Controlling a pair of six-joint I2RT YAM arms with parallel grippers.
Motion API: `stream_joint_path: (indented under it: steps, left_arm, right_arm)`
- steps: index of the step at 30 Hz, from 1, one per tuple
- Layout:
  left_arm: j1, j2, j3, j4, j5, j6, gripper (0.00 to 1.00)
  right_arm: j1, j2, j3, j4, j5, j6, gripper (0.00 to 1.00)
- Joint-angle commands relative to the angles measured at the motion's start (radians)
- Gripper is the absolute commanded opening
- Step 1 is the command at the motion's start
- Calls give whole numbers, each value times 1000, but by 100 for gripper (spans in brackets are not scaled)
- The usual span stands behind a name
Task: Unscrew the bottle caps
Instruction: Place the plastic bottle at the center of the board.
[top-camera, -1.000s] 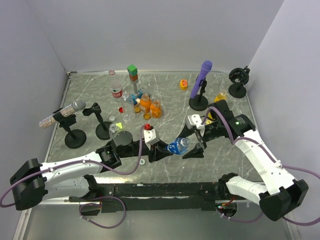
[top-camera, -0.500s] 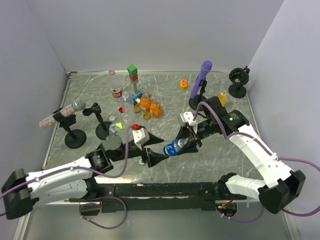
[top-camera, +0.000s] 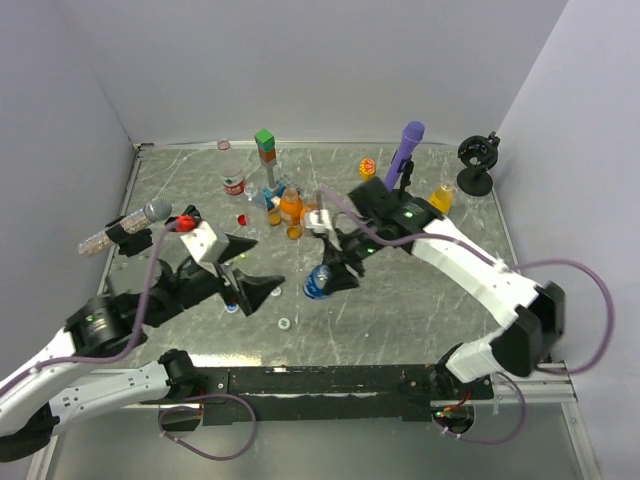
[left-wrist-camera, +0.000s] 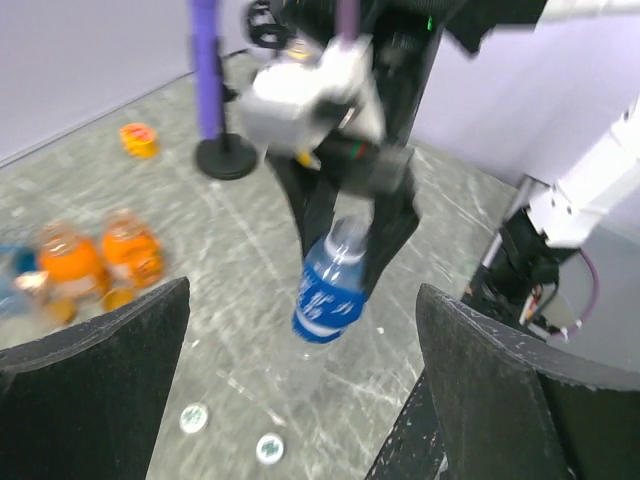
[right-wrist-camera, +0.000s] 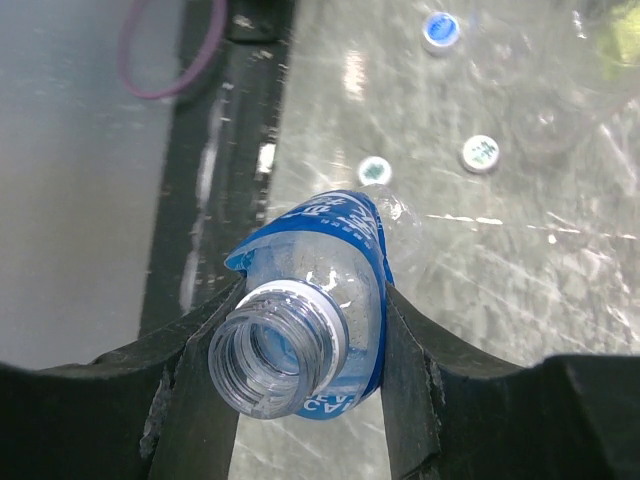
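My right gripper (top-camera: 330, 274) is shut on a small blue-labelled bottle (top-camera: 319, 283) and holds it tilted above the table's middle. In the right wrist view the fingers (right-wrist-camera: 405, 385) clamp the bottle (right-wrist-camera: 330, 270) just under its neck. The neck is open, with no cap on it. My left gripper (top-camera: 254, 268) stands open to the left of the bottle, apart from it. In the left wrist view the bottle (left-wrist-camera: 332, 292) hangs ahead of my open left gripper (left-wrist-camera: 300, 400). Loose bottle caps lie on the table: a blue one (right-wrist-camera: 440, 28) and two white ones (right-wrist-camera: 481, 152) (right-wrist-camera: 374, 170).
Several more bottles (top-camera: 291, 206) cluster at the back centre beside stacked green and orange blocks (top-camera: 265, 150). A red-labelled bottle (top-camera: 234, 184) stands left of them. A purple microphone (top-camera: 405, 150) and a black stand (top-camera: 476, 160) are at the back right, a silver microphone (top-camera: 140, 215) at the left.
The left gripper opened, let go of the bottle and drew back to the left. The right gripper closed on the bottle and carried it leftward.
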Motion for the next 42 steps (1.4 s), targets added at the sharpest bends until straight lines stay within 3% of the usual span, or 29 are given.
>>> stream_joint_path:
  steps: [1, 11, 20, 24, 36, 42]
  left_arm:
    - [3, -11, 94, -254, -147, -56, 97]
    - [3, -129, 60, -286, -188, -108, 97]
    - [3, -161, 51, -306, -188, -111, 97]
    - [3, -149, 51, -306, -181, -108, 97]
    - [3, -145, 10, -274, -158, -124, 97]
    - [3, -128, 7, -259, -147, -124, 97]
  right_arm:
    - [80, 125, 155, 71, 206, 132, 17]
    - [127, 374, 327, 56, 348, 198, 20]
    - [127, 460, 358, 56, 329, 220, 26]
    - [126, 451, 337, 65, 327, 224, 41]
    - [113, 397, 320, 68, 302, 220, 70]
    - [113, 353, 308, 70, 298, 217, 79]
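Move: The right hand already grips the open plastic bottle some 18 cm above the board; the bare spot at the board's centre lies about 8 cm ahead and 7 cm to its left. On the board, one white cap lies about 3 cm ahead and 13 cm left of that hand, another 4 cm back and 11 cm left; the nearer orange jar is roughly 17 cm ahead, 8 cm left. From the empty left hand the spot is about 10 cm ahead, 5 cm right and 31 cm below. The right hand carries the plastic bottle forward and left by about 8 cm each way and some 7 cm down to the bare board between the orange jars and the two white caps, its fingers tipping some 15 degrees steeper and turning a little clockwise, then holds there and spreads the fingers off the bottle's sides. Meanwhile the left hand, empty and wide open, backs away about 6 cm to its left, turning some 10 degrees counter-clockwise, and sinks a few centimetres. ##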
